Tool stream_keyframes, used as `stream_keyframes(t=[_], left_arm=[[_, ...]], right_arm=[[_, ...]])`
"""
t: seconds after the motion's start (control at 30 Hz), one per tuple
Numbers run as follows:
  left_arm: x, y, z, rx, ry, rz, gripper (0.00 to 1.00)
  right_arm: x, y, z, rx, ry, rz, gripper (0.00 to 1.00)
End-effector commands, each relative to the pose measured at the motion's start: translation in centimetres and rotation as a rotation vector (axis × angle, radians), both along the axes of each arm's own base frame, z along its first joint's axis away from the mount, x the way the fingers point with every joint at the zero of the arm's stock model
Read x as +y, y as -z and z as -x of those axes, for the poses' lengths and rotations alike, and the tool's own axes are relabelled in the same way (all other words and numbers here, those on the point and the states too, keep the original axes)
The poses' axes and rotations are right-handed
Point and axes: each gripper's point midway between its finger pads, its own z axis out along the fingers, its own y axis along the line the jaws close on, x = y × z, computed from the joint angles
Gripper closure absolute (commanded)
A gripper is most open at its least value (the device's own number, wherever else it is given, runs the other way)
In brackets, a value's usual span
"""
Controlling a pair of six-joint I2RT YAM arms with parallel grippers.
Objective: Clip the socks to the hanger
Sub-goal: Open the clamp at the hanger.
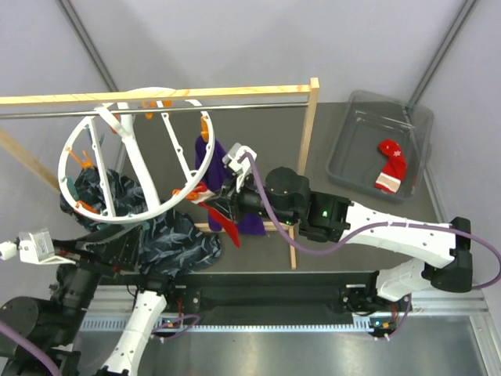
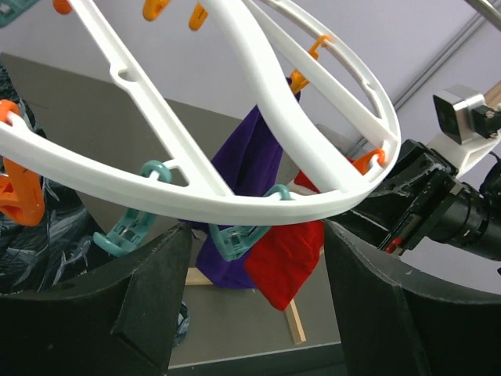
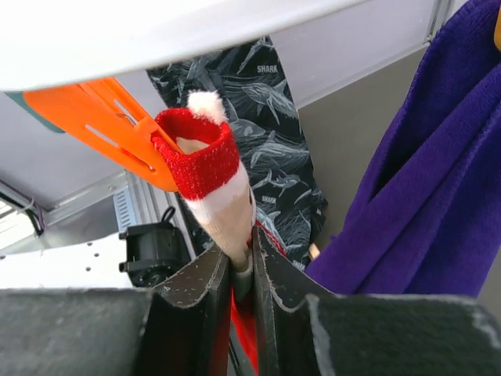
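The hanger (image 1: 129, 160), a round white ring with orange clips, hangs tilted from the rail. A purple sock (image 1: 252, 221) hangs clipped to it. My right gripper (image 3: 244, 258) is shut on a red-and-white sock (image 3: 210, 176) and holds its cuff up against an orange clip (image 3: 109, 129) under the ring's rim. In the top view that gripper (image 1: 221, 205) sits at the ring's right edge. My left gripper (image 2: 250, 290) is open just below the rim (image 2: 258, 200), with a teal clip (image 2: 239, 239) above the gap and the red sock (image 2: 290, 262) hanging beyond.
A grey bin (image 1: 352, 168) at the right holds another red sock (image 1: 391, 164). The wooden-framed rack (image 1: 309, 149) with its metal rail carries the hanger. Dark shark-patterned fabric (image 1: 168, 235) hangs below the ring on the left.
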Motion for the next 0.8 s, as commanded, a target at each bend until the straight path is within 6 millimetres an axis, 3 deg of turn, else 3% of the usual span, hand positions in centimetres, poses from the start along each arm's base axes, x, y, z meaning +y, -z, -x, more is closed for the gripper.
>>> stream_keyframes(t=[0.0, 0.17, 0.5, 0.77], left_arm=[[-0.1, 0.6, -1.2, 0.054, -0.014, 0.043, 0.28], [-0.5, 1.2, -2.5, 0.093, -0.006, 0.083, 0.32], [-0.5, 1.7, -4.4, 0.143, -0.032, 0.104, 0.48], [0.1, 2.2, -4.3, 0.152, -0.064, 0.083, 0.55]], right_arm=[[-1.2, -3.1, 0.0, -0.043, -0.019, -0.079, 0.86], [-1.8, -4.0, 0.5, -0.056, -0.046, -0.117, 0.86], [-2.2, -3.7, 0.5, -0.038, -0.050, -0.126, 0.87], [-1.6, -4.0, 1.0, -0.025, -0.081, -0.135, 0.87]])
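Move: The teal clamp on the hanger's near rim sits between the left hand's open fingers, about 3 cm ahead and 1 cm lower. A second teal clamp hangs some 5 cm to the left of it on the same rim. The orange clamp at the sock's cuff is roughly 6 cm ahead of the left hand and 8 cm to its right. From the right hand, holding the sock, the teal clamp is about 14 cm left, 3 cm back and 3 cm up. The teal clamp's two legs are taken between the left fingers: the hand eases forward and down onto them, about 3 cm each way, tipping its fingers down some 10 degrees while they close from wide to about half open, ending against the legs. The right hand keeps its pinch on the sock below the cuff, drifting under 2 cm to the right and slightly back and up. ##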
